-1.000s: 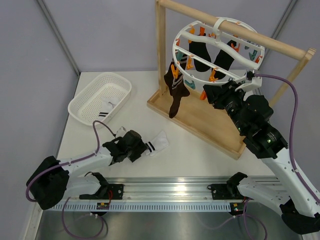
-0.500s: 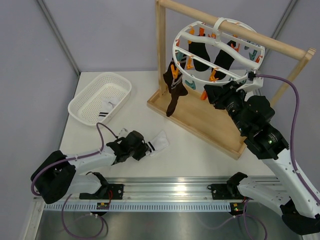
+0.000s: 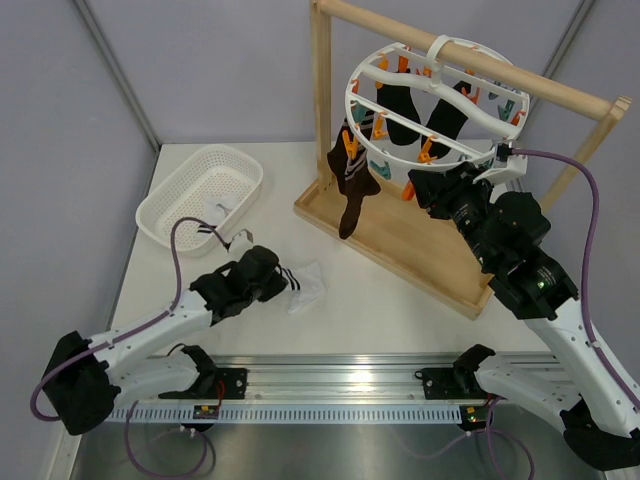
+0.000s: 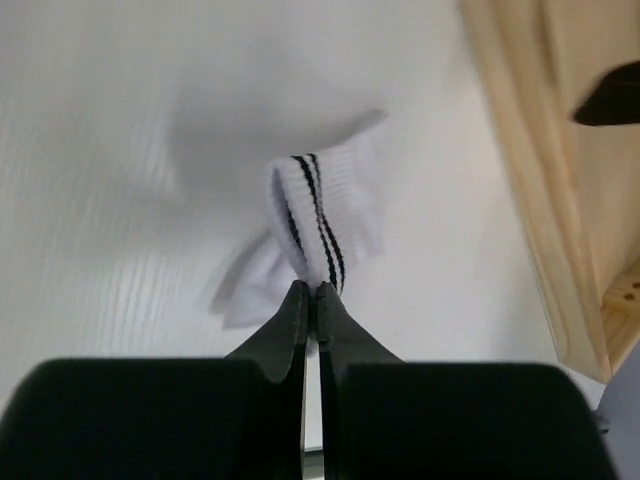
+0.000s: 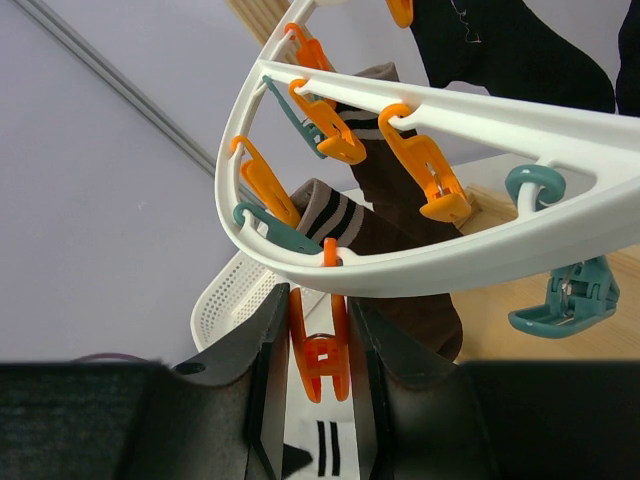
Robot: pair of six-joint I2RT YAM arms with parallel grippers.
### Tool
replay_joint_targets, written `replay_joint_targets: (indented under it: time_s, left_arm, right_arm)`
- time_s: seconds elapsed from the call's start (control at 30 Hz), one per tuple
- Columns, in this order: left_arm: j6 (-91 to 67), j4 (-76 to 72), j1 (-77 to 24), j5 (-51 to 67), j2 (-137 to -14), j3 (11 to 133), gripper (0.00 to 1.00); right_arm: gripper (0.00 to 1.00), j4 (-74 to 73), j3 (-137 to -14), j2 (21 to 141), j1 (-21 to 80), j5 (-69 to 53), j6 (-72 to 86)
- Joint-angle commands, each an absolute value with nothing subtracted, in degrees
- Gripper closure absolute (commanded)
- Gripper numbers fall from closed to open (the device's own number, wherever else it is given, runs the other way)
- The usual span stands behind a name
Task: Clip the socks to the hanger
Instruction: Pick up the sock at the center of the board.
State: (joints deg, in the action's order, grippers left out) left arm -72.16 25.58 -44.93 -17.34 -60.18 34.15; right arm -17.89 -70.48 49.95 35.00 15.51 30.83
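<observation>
A white sock with black stripes (image 3: 306, 286) (image 4: 322, 212) is being lifted off the table, its cuff pinched in my left gripper (image 3: 279, 283) (image 4: 312, 291), which is shut on it. The hanger (image 3: 353, 104) (image 5: 470, 255), a white ring with orange and teal clips, hangs from the wooden bar with several dark socks (image 3: 350, 197) clipped to it. At the ring's near side my right gripper (image 3: 416, 190) (image 5: 318, 300) is shut on a dangling orange clip (image 5: 320, 358), one finger on each side of it.
A white mesh basket (image 3: 165, 212) at the back left holds another striped sock (image 3: 213, 224). The wooden frame stand (image 3: 400, 252) with its base board fills the right half of the table. A teal clip (image 5: 565, 300) hangs to the right of my right gripper.
My left gripper has shut on the striped sock's cuff and begun to lift it. The right arm has not moved.
</observation>
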Motion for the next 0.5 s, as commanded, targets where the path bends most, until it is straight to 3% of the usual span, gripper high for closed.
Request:
replay_joint_targets:
  time_s: [0.0,0.1,0.27,0.47]
  left_arm:
    - [-51.93,25.15,-45.18,-24.17,-56.43,42.17,1.0]
    - [-35.9,22.77,-45.18,-19.01,-57.3,50.16,1.0]
    - [-14.63,23.82,-45.26,5.94,-62.48,65.18,1.0]
    - [-1.35,31.26,-45.35,23.71,-69.69,78.56,1.0]
  right_arm:
    - [1.0,-18.63,-71.63,50.36,34.8,14.42,30.06]
    - [1.0,-18.72,-72.51,50.97,34.8,13.71,29.88]
    - [1.0,-18.72,-74.87,52.38,34.89,12.31,29.44]
    - [1.0,-19.16,-77.16,54.31,34.89,10.28,29.0]
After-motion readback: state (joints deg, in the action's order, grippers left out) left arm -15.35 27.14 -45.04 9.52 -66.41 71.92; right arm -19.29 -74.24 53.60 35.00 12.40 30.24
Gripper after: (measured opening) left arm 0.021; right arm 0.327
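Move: Up and to the right of the left hand, whose shut fingers already hold the white sock's striped cuff, is the orange clip in the right hand's fingers: about 6 cm ahead, 27 cm right, 34 cm higher. The hanging brown sock is some 12 cm ahead, 16 cm right and 25 cm up; the wooden tray's middle is 14 cm ahead, 27 cm right, 8 cm lower. From the right hand the white sock lies 6 cm back, 22 cm left and 39 cm down. Hoisting the pinched white sock by its cuff, the left hand climbs fast, about 23 cm, and swings some 10 cm to the right towards the orange clip. Its wrist tips up and turns clockwise about 50 degrees, so the fingers go from pointing steeply down to rightward, staying shut. The right hand keeps its grip on the clip, easing only 1.5 cm left. ##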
